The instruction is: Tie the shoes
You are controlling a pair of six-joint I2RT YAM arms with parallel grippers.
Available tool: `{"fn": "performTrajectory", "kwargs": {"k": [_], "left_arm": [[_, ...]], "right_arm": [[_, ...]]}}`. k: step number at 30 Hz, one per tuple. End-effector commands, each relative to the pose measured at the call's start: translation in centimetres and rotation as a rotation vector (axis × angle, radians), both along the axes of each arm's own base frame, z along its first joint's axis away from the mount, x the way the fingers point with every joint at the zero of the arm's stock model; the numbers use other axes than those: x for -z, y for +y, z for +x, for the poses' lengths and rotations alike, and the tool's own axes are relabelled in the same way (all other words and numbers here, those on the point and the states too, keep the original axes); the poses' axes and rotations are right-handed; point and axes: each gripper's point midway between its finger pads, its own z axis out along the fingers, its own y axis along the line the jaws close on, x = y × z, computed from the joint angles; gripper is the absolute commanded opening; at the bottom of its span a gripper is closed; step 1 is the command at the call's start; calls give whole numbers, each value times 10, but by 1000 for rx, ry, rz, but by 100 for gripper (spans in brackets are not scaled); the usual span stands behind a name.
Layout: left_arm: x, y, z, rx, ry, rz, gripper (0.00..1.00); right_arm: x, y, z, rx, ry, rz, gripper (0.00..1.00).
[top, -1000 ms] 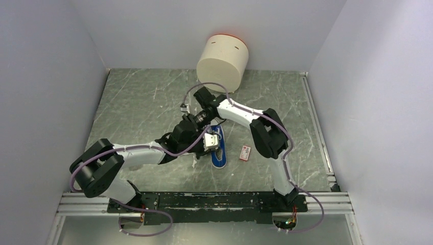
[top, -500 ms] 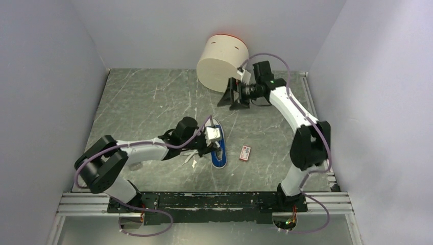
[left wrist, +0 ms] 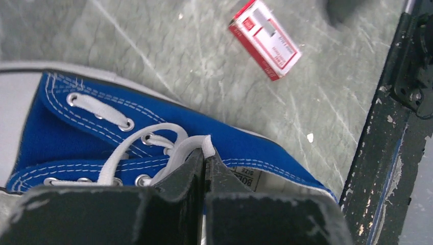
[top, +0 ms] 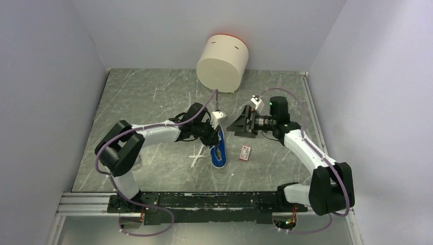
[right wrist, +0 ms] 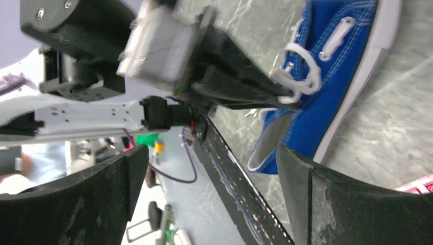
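Observation:
The blue sneaker lies on the table with its toe toward the back; white laces run through its eyelets. My left gripper is over the shoe's lacing, shut on a white lace near the tongue. In the left wrist view the shoe fills the lower left. My right gripper is wide open and empty just right of the shoe, facing it. In the right wrist view the shoe and the left gripper, pinching a lace loop, lie between my open fingers.
A red-and-white flat packet lies just right of the shoe and shows in the left wrist view. A loose lace end lies left of the shoe. A cream cylinder stands at the back. Grey walls enclose the table.
My right arm left the shoe, swung back beside the cylinder, then came down to the shoe's right, open. My left gripper moved toward the back along the shoe, holding the lace.

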Motion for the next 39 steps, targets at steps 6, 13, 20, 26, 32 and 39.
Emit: {"fn": "performTrajectory", "kwargs": {"k": [6,13,20,26,32,39], "left_arm": [[18,12,13,-94,176,40,5],[25,17,34,-120,214,37,5],[37,23,38,-147,324,42,5],[42,25,31,-153,348,42,5],[47,33,31,-201,347,67,5],[38,30,33,-241,351,29,5]], "right_arm": [[-13,68,-51,-197,-463,-436,100],[-8,139,-102,-151,-658,-409,75],[67,175,-99,-84,-549,-647,77],[110,181,-91,45,-425,-737,73],[150,180,-84,156,-322,-809,67],[176,168,-73,244,-309,-914,50]]}}
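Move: Down to the left, the white lace end on the table is the right hand's goal: some 9 cm back, 18 cm left and 19 cm below. The crossing lace end lies about 3 cm farther out and 3 cm left of it; the blue shoe's middle is 2 cm back and 7 cm left of the right hand, the red box 5 cm back and 4 cm right. From the left hand, pinching the loop, the shoe's middle is about 5 cm below and 1 cm right, the lace end 9 cm back and 9 cm left. Swinging some 18 cm left over the heel end of the shoe, the right hand first goes back and slightly up, then drops about 20 cm and eases forward to the lace end, turning its fingers to point down and half closing them. The left hand keeps the loop pinched, tips about 20 degrees and carries it roughly 3 cm forward and down. ##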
